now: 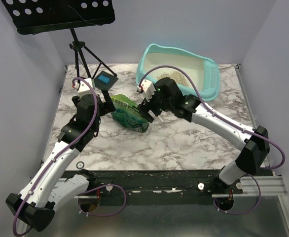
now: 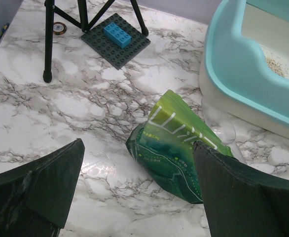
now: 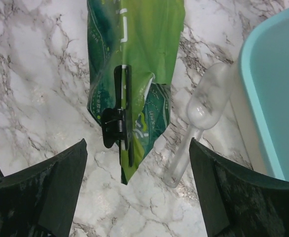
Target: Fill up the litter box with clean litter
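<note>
The turquoise litter box [image 1: 211, 74] stands at the back right, and a small patch of clean litter [image 1: 171, 75] lies on its pale floor. A green foil bag [image 1: 127, 112] lies on the marble between both arms. Its folded top is pinched by a black clip [image 3: 121, 118]. A clear plastic scoop [image 3: 198, 116] lies beside the bag, close to the litter box [image 3: 268, 98]. My right gripper [image 3: 138, 143] hovers open above the clipped end of the bag and the scoop's handle. My left gripper [image 2: 138, 145] is open over the bag's [image 2: 179, 143] other end, holding nothing.
A black music stand's tripod [image 1: 83, 49] stands at the back left. Next to it lies a grey baseplate [image 2: 117, 39] with a blue brick on it. The enclosure's walls close in the left, right and back sides. Litter crumbs dot the black strip at the table's front edge.
</note>
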Controlling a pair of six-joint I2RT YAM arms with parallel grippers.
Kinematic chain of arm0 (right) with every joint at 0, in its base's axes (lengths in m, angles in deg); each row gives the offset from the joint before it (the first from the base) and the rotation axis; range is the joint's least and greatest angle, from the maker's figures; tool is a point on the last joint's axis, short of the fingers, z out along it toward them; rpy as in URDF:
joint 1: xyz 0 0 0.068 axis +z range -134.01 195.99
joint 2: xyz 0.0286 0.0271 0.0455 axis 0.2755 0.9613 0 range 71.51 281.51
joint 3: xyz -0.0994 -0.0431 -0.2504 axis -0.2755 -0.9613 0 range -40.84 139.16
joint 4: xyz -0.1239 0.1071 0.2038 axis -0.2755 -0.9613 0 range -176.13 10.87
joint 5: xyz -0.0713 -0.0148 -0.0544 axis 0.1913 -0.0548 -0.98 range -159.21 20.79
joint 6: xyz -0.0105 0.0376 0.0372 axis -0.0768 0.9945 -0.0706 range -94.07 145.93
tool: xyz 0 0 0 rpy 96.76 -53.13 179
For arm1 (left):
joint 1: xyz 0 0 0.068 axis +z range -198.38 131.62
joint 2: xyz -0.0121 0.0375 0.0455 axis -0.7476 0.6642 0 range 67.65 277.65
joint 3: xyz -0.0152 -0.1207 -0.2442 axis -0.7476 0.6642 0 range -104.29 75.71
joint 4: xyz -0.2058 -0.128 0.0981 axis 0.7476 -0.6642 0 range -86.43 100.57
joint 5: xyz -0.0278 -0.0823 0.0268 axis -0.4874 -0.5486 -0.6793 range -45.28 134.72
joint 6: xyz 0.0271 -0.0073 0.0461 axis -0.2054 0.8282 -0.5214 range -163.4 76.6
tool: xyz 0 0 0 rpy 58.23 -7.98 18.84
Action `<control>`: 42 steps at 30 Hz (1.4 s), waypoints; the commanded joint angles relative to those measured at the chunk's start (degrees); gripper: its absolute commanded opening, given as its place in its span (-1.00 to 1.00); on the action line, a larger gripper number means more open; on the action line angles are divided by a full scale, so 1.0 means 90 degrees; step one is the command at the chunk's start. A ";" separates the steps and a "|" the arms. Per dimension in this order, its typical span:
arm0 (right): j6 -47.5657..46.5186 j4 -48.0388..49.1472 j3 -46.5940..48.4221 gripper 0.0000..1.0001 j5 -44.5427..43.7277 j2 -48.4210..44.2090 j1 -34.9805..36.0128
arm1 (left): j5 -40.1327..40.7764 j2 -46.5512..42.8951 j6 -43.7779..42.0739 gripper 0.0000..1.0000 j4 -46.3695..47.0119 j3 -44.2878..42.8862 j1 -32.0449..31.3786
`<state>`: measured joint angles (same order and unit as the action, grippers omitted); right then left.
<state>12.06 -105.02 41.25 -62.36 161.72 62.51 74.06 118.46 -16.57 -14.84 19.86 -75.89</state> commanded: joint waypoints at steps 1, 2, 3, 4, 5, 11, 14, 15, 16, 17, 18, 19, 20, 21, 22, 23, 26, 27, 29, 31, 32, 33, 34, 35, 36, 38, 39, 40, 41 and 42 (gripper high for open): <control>-0.0217 -0.0161 0.0264 0.80 0.0459 0.0152 0.0085 | -0.0067 -0.0089 0.0056 0.98 0.0060 0.0015 -0.0020; -0.0207 -0.0160 0.0264 0.80 0.0488 0.0162 0.0114 | -0.0077 -0.0089 0.0046 0.97 0.0060 0.0005 -0.0020; -0.0217 -0.0151 0.0264 0.80 0.0518 0.0191 0.0153 | -0.0086 -0.0079 0.0046 0.98 0.0060 0.0015 -0.0020; -0.0207 -0.0160 0.0284 0.79 0.0518 0.0210 0.0163 | -0.0086 -0.0079 0.0046 0.98 0.0069 0.0005 -0.0020; -0.0217 -0.0151 0.0284 0.78 0.0479 0.0240 0.0211 | -0.0086 -0.0088 0.0046 0.98 0.0060 0.0005 -0.0020; -0.0129 -0.0053 0.0342 0.68 0.0332 0.0483 0.0309 | -0.0086 -0.0089 0.0037 0.98 0.0060 0.0005 -0.0010; -0.0109 -0.0043 0.0430 0.64 0.0226 0.0591 0.0329 | -0.0077 -0.0098 0.0037 0.97 0.0060 0.0005 0.0000; -0.0100 -0.0043 0.0430 0.60 0.0177 0.0620 0.0319 | -0.0077 -0.0108 0.0037 0.98 0.0060 0.0005 -0.0010; -0.0100 -0.0053 0.0459 0.57 0.0108 0.0640 0.0329 | -0.0067 -0.0118 0.0027 0.98 0.0079 0.0005 -0.0010; -0.0080 -0.0072 0.0489 0.52 0.0050 0.0669 0.0329 | -0.0067 -0.0118 0.0027 0.98 0.0069 0.0005 0.0000; -0.0090 -0.0073 0.0499 0.47 -0.0018 0.0670 0.0329 | -0.0057 -0.0127 0.0027 0.98 0.0079 0.0005 -0.0010; -0.0090 -0.0073 0.0489 0.40 -0.0096 0.0689 0.0329 | -0.0057 -0.0137 0.0027 0.98 0.0079 0.0015 -0.0010; -0.0080 -0.0063 0.0499 0.30 -0.0184 0.0708 0.0329 | -0.0057 -0.0137 0.0017 0.97 0.0079 0.0015 -0.0010; -0.0080 -0.0092 0.0499 0.19 -0.0253 0.0728 0.0329 | -0.0067 -0.0137 0.0017 0.98 0.0069 0.0005 -0.0010; -0.0071 -0.0092 0.0528 0.04 -0.0341 0.0747 0.0329 | -0.0057 -0.0137 0.0017 0.98 0.0069 0.0015 -0.0010; -0.0070 -0.0111 0.0538 -0.11 -0.0419 0.0777 0.0329 | -0.0057 -0.0147 0.0017 0.98 0.0069 0.0015 -0.0010; -0.0051 -0.0141 0.0538 -0.62 -0.0507 0.0835 0.0329 | -0.0067 -0.0137 0.0017 0.98 0.0079 0.0015 -0.0010; -0.0051 -0.0131 0.0538 -0.99 -0.0546 0.0845 0.0329 | -0.0067 -0.0147 0.0007 0.97 0.0069 0.0015 -0.0010; 0.0037 -0.0122 0.0518 -0.99 -0.0692 0.0787 0.0329 | -0.0067 -0.0157 0.0007 0.98 0.0079 0.0015 -0.0010; 0.0114 0.0024 0.0382 -0.99 -0.0732 0.0612 0.0329 | -0.0067 -0.0157 -0.0003 0.98 0.0079 0.0015 -0.0010; 0.0154 0.0083 0.0324 -0.99 -0.1051 0.0485 0.0329 | -0.0067 -0.0157 -0.0003 0.98 0.0089 0.0034 -0.0010; 0.0183 0.0122 0.0265 -0.99 -0.1190 0.0339 0.0329 | -0.0067 -0.0167 -0.0003 0.98 0.0079 0.0025 -0.0010; 0.0212 0.0123 0.0235 -0.99 -0.1326 0.0241 0.0319 | -0.0077 -0.0167 -0.0003 0.97 0.0079 0.0025 -0.0010; 0.0261 0.0123 0.0196 -0.99 -0.1482 0.0104 0.0319 | -0.0096 -0.0167 -0.0003 0.98 0.0089 0.0025 -0.0010; 0.0310 0.0113 0.0148 -0.99 -0.1619 -0.0013 0.0319 | -0.0106 -0.0167 -0.0003 0.98 0.0098 0.0025 -0.0010; 0.0446 0.0045 0.0011 -0.99 -0.1941 -0.0325 0.0319 | -0.0116 -0.0167 0.0007 0.97 0.0099 0.0025 -0.0010; 0.0505 0.0035 -0.0086 -0.99 -0.2136 -0.0481 0.0319 | -0.0125 -0.0167 0.0007 0.97 0.0108 0.0025 0.0000; 0.0535 0.0006 -0.0232 -0.99 -0.2322 -0.0657 0.0309 | -0.0126 -0.0176 0.0007 0.98 0.0099 0.0025 -0.0010; 0.0593 -0.0052 -0.0350 -0.99 -0.2440 -0.0794 0.0309 | -0.0126 -0.0186 0.0007 0.98 0.0099 0.0025 -0.0010; 0.0700 -0.0130 -0.0506 -0.99 -0.2605 -0.0969 0.0290 | -0.0135 -0.0196 0.0036 0.98 0.0108 0.0025 -0.0010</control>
<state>15.37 -105.30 40.31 -76.96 158.79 65.42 73.86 117.76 -16.51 -14.82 19.88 -75.89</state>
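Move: The black clip on the near, right-hand end of the litter bag lies just off the right hand's fingertips, about 1 cm ahead, 4 cm left and 4 cm lower. The bag's middle is some 3 cm ahead, 9 cm left and 8 cm down; the clear scoop about 8 cm ahead, 1 cm left and 10 cm down; the litter box about 24 cm ahead, 11 cm right and 8 cm lower. From the left hand the clip lies 1 cm ahead, 16 cm right and 9 cm down. The black clip on the litter bag is approached by the open right hand, which eases left and down about 3 cm, drawing slightly back and then forward again, and shuts its fingers on the clip's handles. Keeping them shut, the hand pulls right and up some 4 cm each way, away from the bag, turning about 10 degrees clockwise. ##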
